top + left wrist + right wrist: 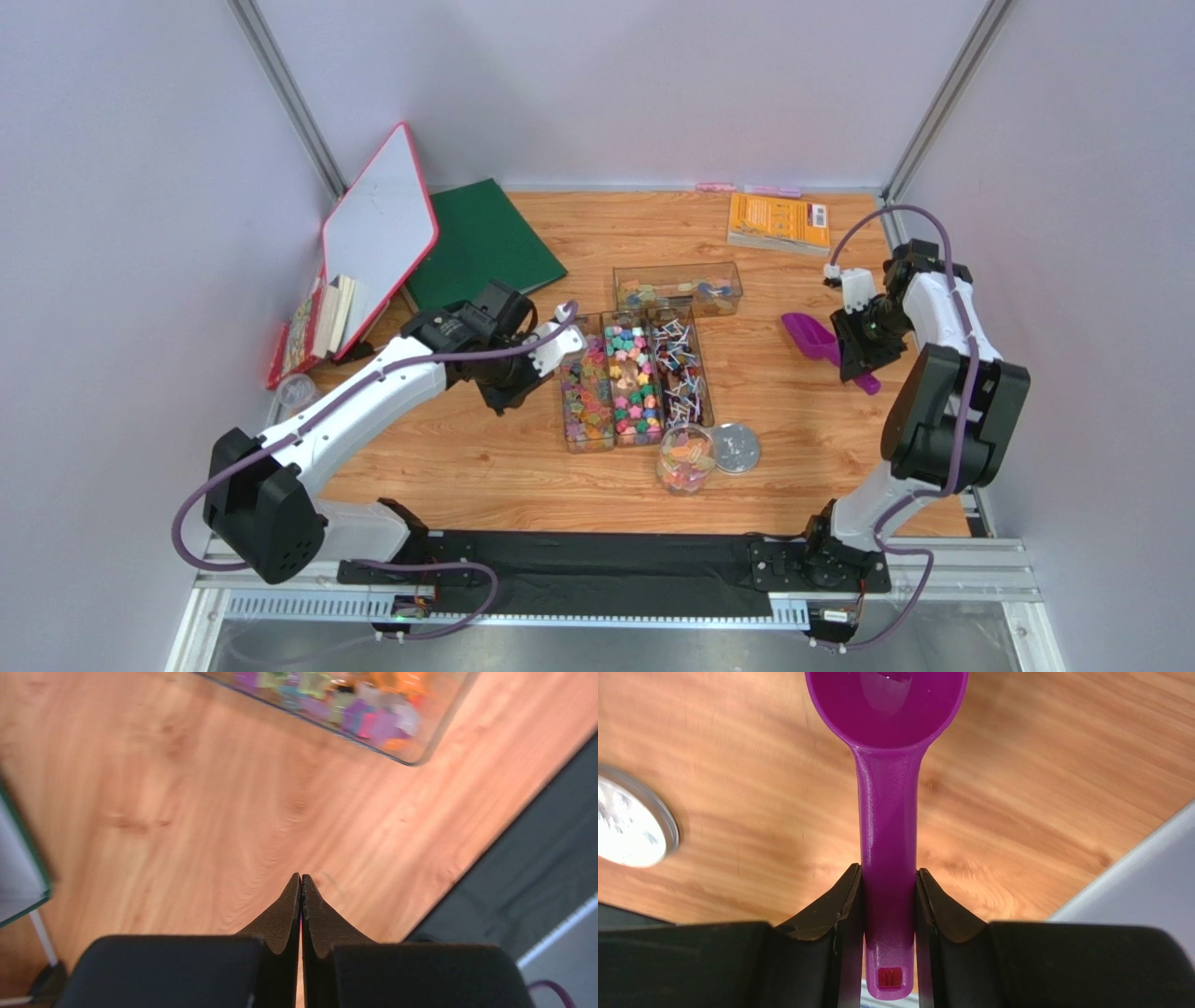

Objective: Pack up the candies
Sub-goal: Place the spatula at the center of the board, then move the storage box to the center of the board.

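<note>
The candies (631,381) fill three clear trays side by side at the table's middle, and a fourth tray (678,290) behind holds more. A small clear jar (686,459) in front also has candies in it, with its lid (735,448) lying beside it. My left gripper (508,392) hangs just left of the trays, shut on nothing (301,877); a corner of a candy tray (337,707) shows beyond it. My right gripper (856,361) is shut on the handle of the purple scoop (887,812), with its bowl (807,333) pointing toward the trays.
A red-rimmed whiteboard (379,231), a green folder (484,238) and some books (316,329) stand at the back left. An orange book (776,220) lies at the back right. A black mat (617,553) runs along the near edge. The jar lid (629,826) shows left of the scoop.
</note>
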Robot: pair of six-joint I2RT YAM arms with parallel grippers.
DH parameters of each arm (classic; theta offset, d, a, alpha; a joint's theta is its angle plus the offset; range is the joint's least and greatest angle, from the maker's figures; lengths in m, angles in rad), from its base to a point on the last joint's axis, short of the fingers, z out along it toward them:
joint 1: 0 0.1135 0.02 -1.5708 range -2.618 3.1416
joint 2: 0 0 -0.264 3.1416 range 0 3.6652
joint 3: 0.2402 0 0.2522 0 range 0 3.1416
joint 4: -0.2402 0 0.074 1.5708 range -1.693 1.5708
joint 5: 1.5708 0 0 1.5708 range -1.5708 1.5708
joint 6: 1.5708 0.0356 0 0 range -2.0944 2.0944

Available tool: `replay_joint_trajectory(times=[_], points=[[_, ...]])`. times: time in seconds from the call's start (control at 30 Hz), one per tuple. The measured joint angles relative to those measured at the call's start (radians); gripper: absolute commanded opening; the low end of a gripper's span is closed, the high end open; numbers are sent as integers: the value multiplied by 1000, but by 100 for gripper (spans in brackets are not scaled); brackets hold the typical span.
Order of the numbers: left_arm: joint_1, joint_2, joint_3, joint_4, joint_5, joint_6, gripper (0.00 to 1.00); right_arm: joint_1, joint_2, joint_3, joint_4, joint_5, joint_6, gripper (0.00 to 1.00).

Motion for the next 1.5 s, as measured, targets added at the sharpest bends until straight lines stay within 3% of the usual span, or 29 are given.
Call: replay_joint_trajectory(times=[0.23, 0.3, 0.33, 0.37, 0.43, 0.47, 0.57, 0.63, 0.7, 0.87, 1.03, 1.2, 1.27, 1.33, 1.5], points=[[-123, -7, -91, 4, 134, -9, 0, 1, 129, 8, 114, -28, 103, 0], [-158, 18, -106, 27, 162, -20, 0, 2, 136, 8, 146, -26, 111, 5], [-169, 35, -109, 40, 170, -26, 0, 2, 139, 8, 159, -25, 114, 8], [-179, 58, -109, 56, 182, -32, 0, 2, 143, 8, 172, -24, 117, 18], [-190, 109, -109, 95, 204, -39, 0, 2, 159, 12, 189, -24, 129, 23], [-192, 131, -109, 113, 212, -43, 0, 2, 167, 14, 197, -24, 135, 35], [-194, 208, -103, 168, 237, -55, 0, 2, 182, 14, 217, -23, 162, 46], [-195, 257, -89, 197, 254, -62, 0, 2, 183, 11, 225, -21, 177, 48], [-196, 293, -76, 224, 267, -73, 0, 6, 182, 2, 232, -22, 189, 58], [-206, 353, -36, 257, 299, -89, 0, 8, 128, -50, 237, -37, 216, 59], [-217, 452, 49, 277, 305, -98, 0, 8, -63, -124, 234, -104, 216, 60], [-216, 541, 145, 300, 288, -98, 0, 25, -382, -235, 163, -265, 5, 68], [-215, 571, 185, 308, 283, -98, 0, 58, -509, -303, 96, -319, -145, 76], [-214, 594, 219, 311, 280, -99, 0, 89, -589, -373, 22, -359, -291, 86], [-214, 649, 295, 327, 272, -101, 0, 107, -646, -500, -143, -409, -570, 95]])
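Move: From the left hand, the candy tray's middle lies about 8 cm ahead, 19 cm right and 10 cm below; at that height, the rear box is some 23 cm ahead and 26 cm right, and the candy jar 6 cm back and 25 cm right. From the right hand, which already holds the spatula, the clear board spot for it is about 5 cm ahead, 6 cm below; the jar lid is some 9 cm back, 17 cm left, 7 cm below. Down and forward, about 5 cm each, the right hand lowers the held spatula onto the board, opens and lifts off, then swings back and left towards the lid, turning counter-clockwise and still opening. The left hand, fingers kept shut, draws back 7 cm, goes some 17 cm right while sinking, then pushes forward about 8 cm with its fingertips against the tray's near end. ##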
